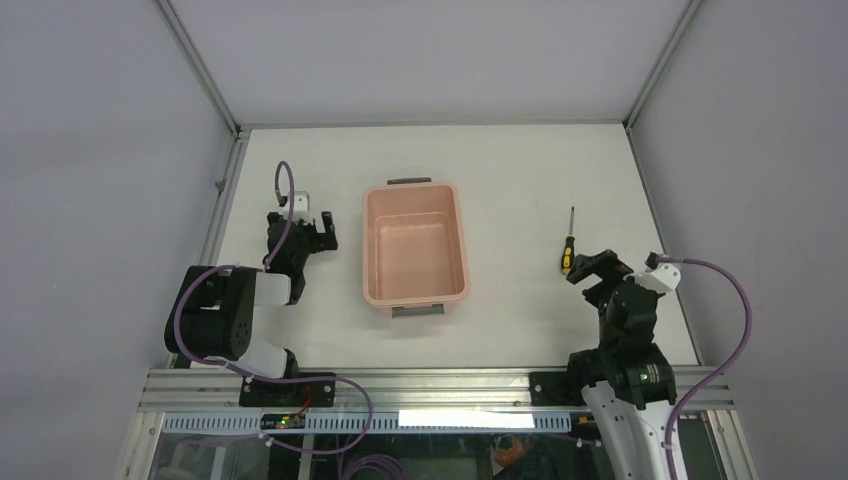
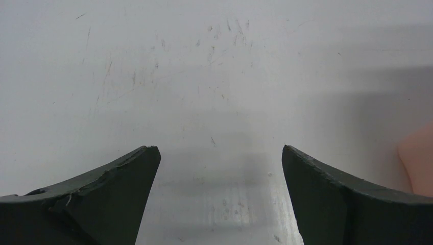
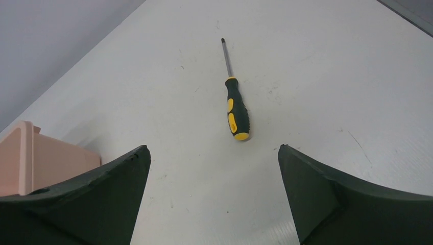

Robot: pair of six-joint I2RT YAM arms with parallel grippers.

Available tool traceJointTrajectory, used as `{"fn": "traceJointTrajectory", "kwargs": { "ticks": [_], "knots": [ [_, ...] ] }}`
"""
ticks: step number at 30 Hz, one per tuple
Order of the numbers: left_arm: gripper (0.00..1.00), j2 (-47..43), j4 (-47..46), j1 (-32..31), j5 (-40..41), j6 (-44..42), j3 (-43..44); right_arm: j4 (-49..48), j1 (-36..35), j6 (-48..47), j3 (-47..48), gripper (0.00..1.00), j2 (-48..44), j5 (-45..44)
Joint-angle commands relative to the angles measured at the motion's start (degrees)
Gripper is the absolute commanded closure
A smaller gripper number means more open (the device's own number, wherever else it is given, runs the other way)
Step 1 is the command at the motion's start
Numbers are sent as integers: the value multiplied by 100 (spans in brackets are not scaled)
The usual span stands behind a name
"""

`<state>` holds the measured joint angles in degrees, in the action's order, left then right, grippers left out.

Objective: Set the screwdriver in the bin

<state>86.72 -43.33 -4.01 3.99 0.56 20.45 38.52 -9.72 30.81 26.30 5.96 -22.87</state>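
The screwdriver (image 1: 568, 244), with a yellow-and-black handle and thin dark shaft, lies flat on the white table right of the bin, shaft pointing away. It also shows in the right wrist view (image 3: 235, 100), just ahead of the fingers. My right gripper (image 1: 592, 267) (image 3: 213, 153) is open and empty, close behind the handle end. The salmon-pink bin (image 1: 371, 292) stands empty at the table's middle; its corner shows in the right wrist view (image 3: 30, 155). My left gripper (image 1: 318, 229) (image 2: 219, 153) is open and empty over bare table, left of the bin.
Grey enclosure walls and metal frame rails (image 1: 228, 190) border the table on the left, back and right. The bin's edge (image 2: 418, 158) shows at the right of the left wrist view. The arm bases stand on the front rail (image 1: 440, 385).
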Motion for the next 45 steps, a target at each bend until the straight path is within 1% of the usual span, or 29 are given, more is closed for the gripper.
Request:
{"fn": "traceJointTrajectory", "kwargs": {
  "ticks": [1,4,5,7,8,10,12,13,15,16,18,21,24,27,30,32,36,38,40,42,43,45],
  "knots": [
    [1,-33,-329,50,-126,23,137,-533,5,-21,403,1,319,-335],
    [1,-32,-334,50,-124,24,135,-1380,6,-991,737,1,724,945],
    [1,-32,-327,50,-122,23,135,-1502,11,-1152,933,1,987,1079],
    [1,-32,-327,50,-123,23,134,-1302,10,-1330,1558,1,1748,900],
    [1,-34,-318,50,-124,23,135,-1030,10,-1392,1981,1,2244,654],
    [1,-32,-316,50,-124,24,135,-212,13,-1484,3138,1,3374,199],
    [1,-37,-316,48,-124,24,139,975,14,-1482,4275,1,4628,-73],
    [1,-33,-316,49,-122,23,137,1850,49,-1402,4882,1,5504,-209],
    [1,-33,-317,49,-120,22,135,2763,191,-1314,5798,1,6443,-242],
    [1,-39,-316,49,-125,23,134,3067,285,-1378,6033,1,6846,-73],
    [1,-35,-311,49,-125,23,134,3063,565,-1555,6175,1,7498,605],
    [1,-34,-316,48,-122,24,135,2883,933,-1662,6051,1,8389,1416],
    [1,-41,-312,49,-125,23,137,2374,954,-1665,5647,3,8951,1603],
    [1,-40,-317,50,-122,23,135,1851,1048,-1632,5265,7,9386,1678],
    [1,-34,-316,49,-121,23,135,1469,1171,-1632,4988,16,9815,1671],
    [1,-33,-316,45,-126,23,137,1240,1222,-1654,4843,25,10046,1771],
    [1,-35,-316,47,-121,23,135,853,1243,-1768,4590,39,10242,1710],
    [1,-33,-316,49,-125,23,135,760,1244,-1899,4585,52,10310,1776],
    [1,-40,-314,48,-121,24,135,753,1244,-1972,4588,71,10337,1839],
    [1,-37,-316,49,-123,23,131,943,1240,-1991,4651,92,10254,1822],
    [1,-40,-313,49,-119,23,134,1088,1236,-1970,4698,100,10159,1788],
    [1,-40,-316,50,-126,23,129,1401,1223,-1923,4807,100,9856,1737]
  ]
}}
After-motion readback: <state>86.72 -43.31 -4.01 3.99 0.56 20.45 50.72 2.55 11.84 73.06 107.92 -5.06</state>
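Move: The screwdriver lies on the table about 16 cm ahead of the right gripper, roughly 2 cm to its right and 16 cm below, shaft pointing away and handle nearest. The bin's middle is some 35 cm to the left of the screwdriver and 2 cm nearer the base. From the idle left gripper the screwdriver is about 59 cm to the right, 3 cm back and 3 cm lower. Swing the open right gripper up and forward in an arc, about 15 cm each way, then drop it some 30 cm onto the screwdriver's handle, easing back 3 cm on the way. Tip the wrist about 70 degrees so the fingers point straight down, with a small counter-clockwise turn, and close them to pinch the handle from both sides. ##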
